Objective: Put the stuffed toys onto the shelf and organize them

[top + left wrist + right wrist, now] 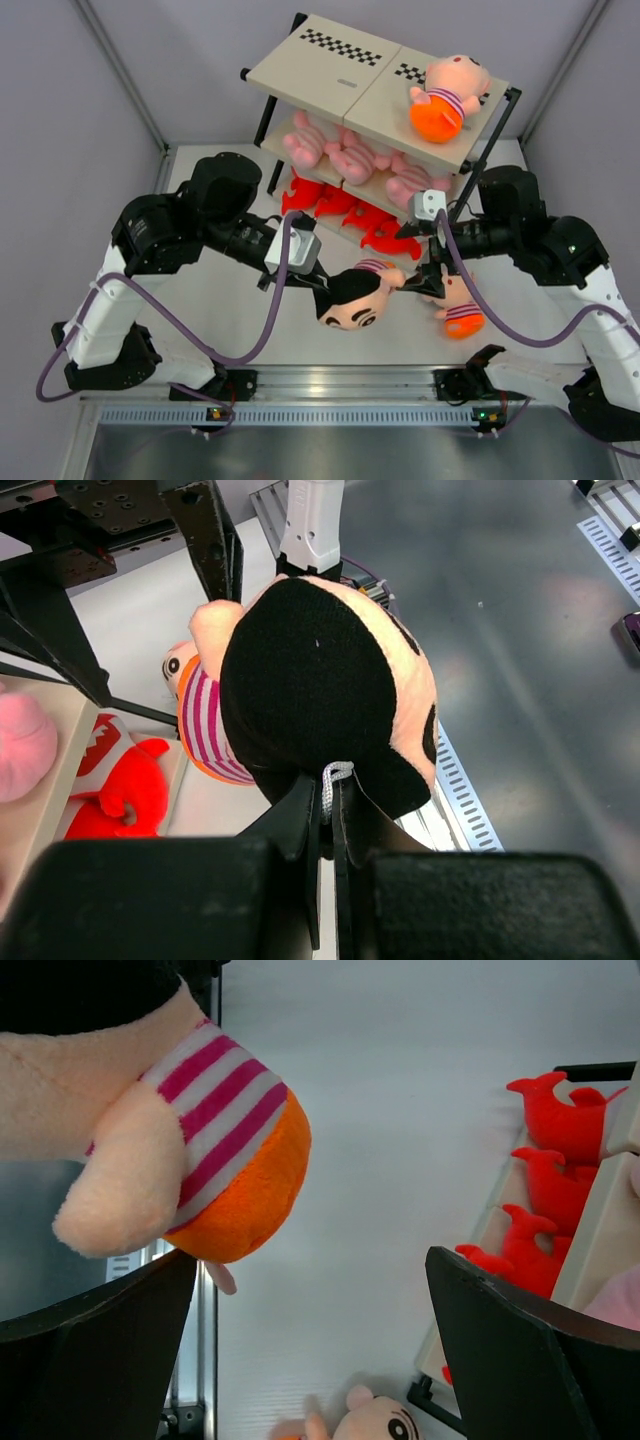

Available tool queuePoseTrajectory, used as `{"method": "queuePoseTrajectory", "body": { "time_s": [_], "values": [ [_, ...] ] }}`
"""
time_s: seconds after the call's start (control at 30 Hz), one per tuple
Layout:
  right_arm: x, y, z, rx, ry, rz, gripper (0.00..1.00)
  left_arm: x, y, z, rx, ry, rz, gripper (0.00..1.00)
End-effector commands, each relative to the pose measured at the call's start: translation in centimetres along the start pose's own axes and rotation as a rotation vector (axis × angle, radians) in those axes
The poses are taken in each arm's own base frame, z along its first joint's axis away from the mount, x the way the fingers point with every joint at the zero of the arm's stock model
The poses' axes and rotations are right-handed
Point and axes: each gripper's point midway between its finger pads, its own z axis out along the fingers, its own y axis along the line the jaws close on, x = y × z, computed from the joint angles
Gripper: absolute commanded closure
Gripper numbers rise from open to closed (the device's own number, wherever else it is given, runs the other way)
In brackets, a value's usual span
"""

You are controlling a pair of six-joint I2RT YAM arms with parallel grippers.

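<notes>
My left gripper point(318, 281) point(331, 783) is shut on the grey hanging loop point(336, 776) of a boy doll point(356, 297) point(320, 670), which hangs above the table. Its striped shirt and orange shorts point(232, 1175) sit just past the left finger point(100, 1350) of my right gripper point(415, 262) point(310, 1290), which is wide open with nothing between the fingers. A second boy doll point(458, 306) point(372, 1422) lies on the table below it. A third doll point(448, 95) lies on the top board of the shelf point(330, 75). Three pale pink plush animals point(350, 155) fill the middle tier.
Red plush toys point(340, 208) point(125, 790) point(555, 1160) line the shelf's bottom tier. The shelf's black frame leg point(480, 165) stands close to my right arm. A metal rail point(330, 380) runs along the near table edge. Grey walls enclose the table.
</notes>
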Motion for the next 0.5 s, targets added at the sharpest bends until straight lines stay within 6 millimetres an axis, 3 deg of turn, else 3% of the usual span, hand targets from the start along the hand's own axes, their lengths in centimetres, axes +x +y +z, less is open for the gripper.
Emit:
{"method": "queuePoseTrajectory", "body": {
  "time_s": [0.0,0.1,0.3,0.4,0.43,0.47],
  "values": [
    [-1.9,1.8,-0.2,-0.066,-0.079,-0.087,0.02,-1.1,-0.1,-0.4,0.002,-0.034,0.033,1.00],
    [-1.0,2.3,0.1,-0.094,-0.045,-0.067,0.01,-1.0,0.2,-0.4,-0.006,-0.028,0.032,1.00],
    [-3.5,2.2,1.3,-0.094,-0.163,-0.068,0.03,-1.0,0.6,-0.1,-0.004,-0.026,0.027,1.00],
    [-4.2,2.0,2.3,-0.094,-0.176,-0.039,0.22,-1.2,0.8,-0.2,-0.015,-0.028,0.031,1.00],
    [-4.2,2.1,2.5,-0.095,-0.170,-0.014,0.39,-1.2,1.0,-0.2,-0.020,-0.025,0.030,1.00],
    [-4.5,2.3,2.7,-0.099,-0.166,-0.004,0.47,-1.1,1.5,-0.3,-0.046,-0.016,0.028,1.00]
  ]
}}
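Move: Hanging head-side from the left gripper by its loop, the held doll has its middle about 7 cm to the right hand's left and 5 cm back, near the same height. A red toy stands some 24 cm ahead of the right hand, level sideways, 30 cm below; another doll lies on the table about 12 cm right, 6 cm ahead, 33 cm below. From the left hand, the right gripper is some 16 cm right and 5 cm ahead, about level. Bringing its open fingers in at the held doll's striped body, the right hand slides back first and then mostly left, about 4 cm in all with a slight counter-clockwise turn, and near the end closes from wide open to a bit over half. The left hand keeps its pinch on the loop and eases about 1 cm forward and right, towards the right gripper. ##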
